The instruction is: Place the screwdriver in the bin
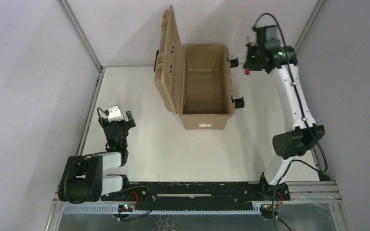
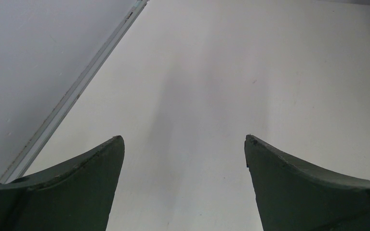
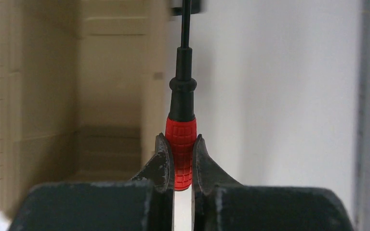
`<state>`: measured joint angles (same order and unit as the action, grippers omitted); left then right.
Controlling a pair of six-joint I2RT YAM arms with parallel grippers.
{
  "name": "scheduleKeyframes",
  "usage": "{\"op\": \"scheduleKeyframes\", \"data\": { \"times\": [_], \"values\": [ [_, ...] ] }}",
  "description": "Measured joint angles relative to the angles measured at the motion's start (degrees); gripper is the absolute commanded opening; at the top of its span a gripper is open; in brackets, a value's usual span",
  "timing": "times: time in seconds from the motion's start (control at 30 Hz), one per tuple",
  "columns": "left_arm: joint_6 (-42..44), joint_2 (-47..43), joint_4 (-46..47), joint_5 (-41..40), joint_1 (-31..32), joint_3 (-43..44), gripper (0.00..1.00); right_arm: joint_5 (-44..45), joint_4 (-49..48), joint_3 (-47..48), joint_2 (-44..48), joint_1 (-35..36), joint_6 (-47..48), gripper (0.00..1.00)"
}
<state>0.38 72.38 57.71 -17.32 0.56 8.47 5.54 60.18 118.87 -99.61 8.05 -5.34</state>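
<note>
My right gripper (image 3: pixel 179 140) is shut on the red handle of the screwdriver (image 3: pixel 180 144); its black collar and thin dark shaft point away from the wrist. In the top view the right gripper (image 1: pixel 247 67) is raised at the far right, just right of the bin's far right corner, with the red handle (image 1: pixel 246 71) showing. The bin (image 1: pixel 204 86) is a tan case standing open, its ribbed lid (image 1: pixel 169 57) upright on the left side; its inside looks empty. The bin's wall also shows in the right wrist view (image 3: pixel 53 96). My left gripper (image 2: pixel 184 144) is open and empty over the bare table at the near left (image 1: pixel 118 120).
Black latches (image 1: pixel 237 102) stick out of the bin's right side, close to the right gripper. A white label (image 1: pixel 204 125) is on the bin's near end. A metal rail (image 1: pixel 89 110) runs along the table's left edge beside the left arm. Grey walls close in both sides.
</note>
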Motion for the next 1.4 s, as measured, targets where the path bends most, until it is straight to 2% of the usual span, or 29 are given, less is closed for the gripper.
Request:
{"op": "scheduleKeyframes", "data": {
  "times": [0.13, 0.3, 0.47, 0.63, 0.77, 0.87, 0.9, 1.07, 1.2, 1.4],
  "values": [
    [0.0, 0.0, 0.0, 0.0, 0.0, 0.0, 1.0, -0.2, 3.2, 10.7, -7.0, 11.0, -5.0, 0.0],
    [0.0, 0.0, 0.0, 0.0, 0.0, 0.0, 1.0, -0.7, 1.9, 15.7, -16.3, 18.9, -10.6, 0.0],
    [0.0, 0.0, 0.0, 0.0, 0.0, 0.0, 1.0, 1.1, -0.6, 15.3, -25.0, 20.2, -14.7, 0.01],
    [0.0, 0.0, 0.0, 0.0, 0.0, 0.0, 1.0, 2.9, -5.0, 9.8, -31.2, 20.5, -16.0, 0.13],
    [0.0, 0.0, 0.0, 0.0, 0.0, 0.0, 1.0, 3.2, -7.0, 5.9, -35.5, 20.9, -17.2, 0.15],
    [0.0, 0.0, 0.0, 0.0, 0.0, 0.0, 1.0, 3.2, -7.6, 4.8, -38.1, 21.1, -17.6, 0.27],
    [0.0, 0.0, 0.0, 0.0, 0.0, 0.0, 1.0, 3.2, -7.8, 4.7, -38.5, 21.1, -17.7, 0.37],
    [0.0, 0.0, 0.0, 0.0, 0.0, 0.0, 1.0, 3.2, -8.3, 4.5, -39.0, 21.2, -18.2, 0.69],
    [0.0, 0.0, 0.0, 0.0, 0.0, 0.0, 1.0, 4.0, -7.4, 5.8, -38.6, 21.2, -17.6, 0.78],
    [0.0, 0.0, 0.0, 0.0, 0.0, 0.0, 1.0, 5.1, -5.8, 8.2, -31.5, 20.4, -15.4, 0.82]
  ]
}}
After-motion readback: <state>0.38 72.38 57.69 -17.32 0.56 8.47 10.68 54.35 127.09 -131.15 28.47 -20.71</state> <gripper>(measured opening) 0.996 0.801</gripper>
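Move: The right hand, still gripping the screwdriver by its red handle with the tip forward, is outside the bin on its right; the bin's middle is about 18 cm left, 5 cm ahead and 20 cm below. The bin's near latch is some 7 cm back and 2 cm left, its far latch 10 cm ahead and 2 cm left, both about 12 cm lower; the open lid stands 34 cm left and 5 cm ahead, near hand height. From the left hand, the bin is 43 cm right and 14 cm ahead, about level in height. The right hand swings the held screwdriver about 20 cm left, high over the bin's right rim, then curves into a plunge of some 28 cm down inside the bin, easing about 5 cm forward and tipping the fingers roughly 25 degrees further down. The fingers start to loosen on the way down and open wide at the bottom, letting go of the handle, and the open hand then backs up about 9 cm, leaving the screwdriver below, while the tilt partly comes out. ##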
